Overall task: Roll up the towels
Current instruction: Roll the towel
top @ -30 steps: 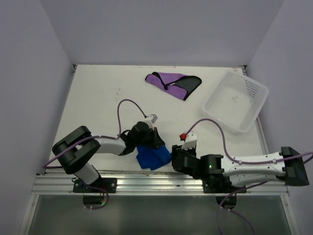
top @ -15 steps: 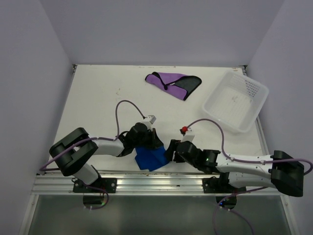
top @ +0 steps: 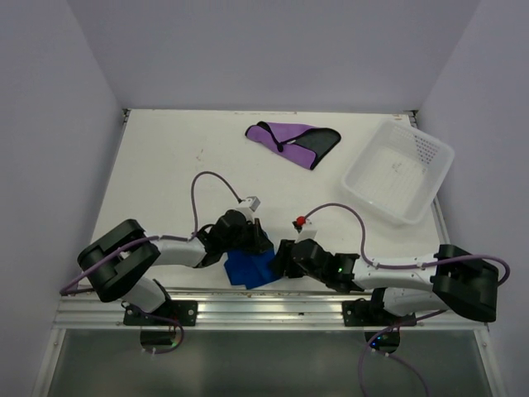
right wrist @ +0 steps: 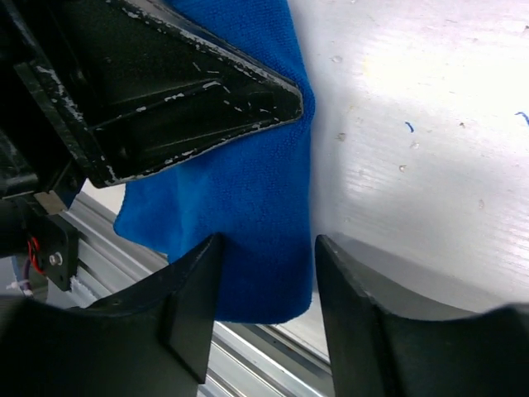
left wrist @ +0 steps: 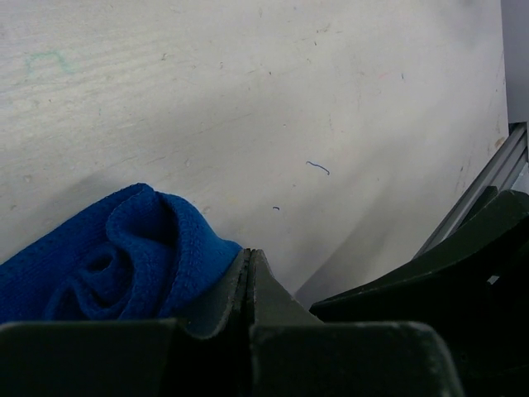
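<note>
The blue towel (top: 250,267) lies bunched near the table's front edge. My left gripper (top: 250,241) rests shut on its far side. In the left wrist view the towel's rolled fold (left wrist: 107,256) sits just left of the closed fingertips (left wrist: 250,252), with nothing between them. My right gripper (top: 281,259) is open at the towel's right edge. Its fingers (right wrist: 194,281) straddle the blue towel's corner (right wrist: 248,198), and a small gap shows at the right finger. The purple towel with a black section (top: 293,141) lies flat at the far middle, apart from both grippers.
A white perforated basket (top: 398,172) stands at the far right. An aluminium rail (top: 273,306) runs along the table's front edge, right below the blue towel. Purple cables loop over both arms. The left gripper's black finger (right wrist: 182,91) lies just above the right gripper.
My right arm has swung left and forward, bringing its open jaws from beside the blue towel onto its right edge. The left gripper has shifted slightly left, still shut.
</note>
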{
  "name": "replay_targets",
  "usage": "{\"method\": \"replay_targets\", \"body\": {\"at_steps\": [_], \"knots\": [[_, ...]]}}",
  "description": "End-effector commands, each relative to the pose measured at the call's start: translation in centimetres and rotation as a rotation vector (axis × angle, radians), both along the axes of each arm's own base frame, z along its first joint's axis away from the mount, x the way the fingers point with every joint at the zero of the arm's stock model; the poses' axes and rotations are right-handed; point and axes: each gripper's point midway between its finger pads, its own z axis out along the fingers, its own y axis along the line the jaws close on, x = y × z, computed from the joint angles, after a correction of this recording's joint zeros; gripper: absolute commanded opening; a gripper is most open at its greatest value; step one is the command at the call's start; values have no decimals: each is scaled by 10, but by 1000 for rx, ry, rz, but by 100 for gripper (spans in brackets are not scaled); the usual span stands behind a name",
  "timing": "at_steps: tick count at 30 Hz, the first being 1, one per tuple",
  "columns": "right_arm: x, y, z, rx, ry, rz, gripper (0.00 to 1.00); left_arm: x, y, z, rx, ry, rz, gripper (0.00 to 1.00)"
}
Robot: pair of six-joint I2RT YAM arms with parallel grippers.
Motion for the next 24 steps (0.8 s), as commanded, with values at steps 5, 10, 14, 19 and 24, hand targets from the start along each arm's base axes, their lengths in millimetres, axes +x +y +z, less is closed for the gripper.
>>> {"method": "replay_targets", "body": {"at_steps": [5,10,14,19,24], "knots": [[-20,14,-5,-91,-26,90,43,-7,37,-33,147,44,96,0],[-27,21,-13,-127,-8,101,22,-7,39,-34,156,45,104,0],[-27,21,-13,-141,-10,101,4,-6,40,-32,155,41,108,0],[-20,11,-3,-223,-47,97,0,-4,40,-25,154,28,115,0],[-17,0,2,-306,-73,103,0,5,43,-16,180,-8,138,0]]}}
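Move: The rolled part of the blue towel sits right at both hands: its near right end is between the right gripper's open fingers, with the towel's middle about 7 cm left, 1 cm ahead and 2 cm lower. From the shut left gripper, that middle is about 5 cm back, 4 cm left and slightly below. The purple towel lies some 42 cm ahead and 6 cm right of the right hand; the metal rail is roughly 9 cm straight behind that hand. Close the right gripper on the near right end of the blue towel while carrying it about 2.5 cm left and 1.5 cm back, then keep the pinch, easing slightly back to the right with about a 10-degree tilt. Let the shut left fingers stay against the far end of the roll and shift about 1.5 cm left, turning slightly counter-clockwise. ##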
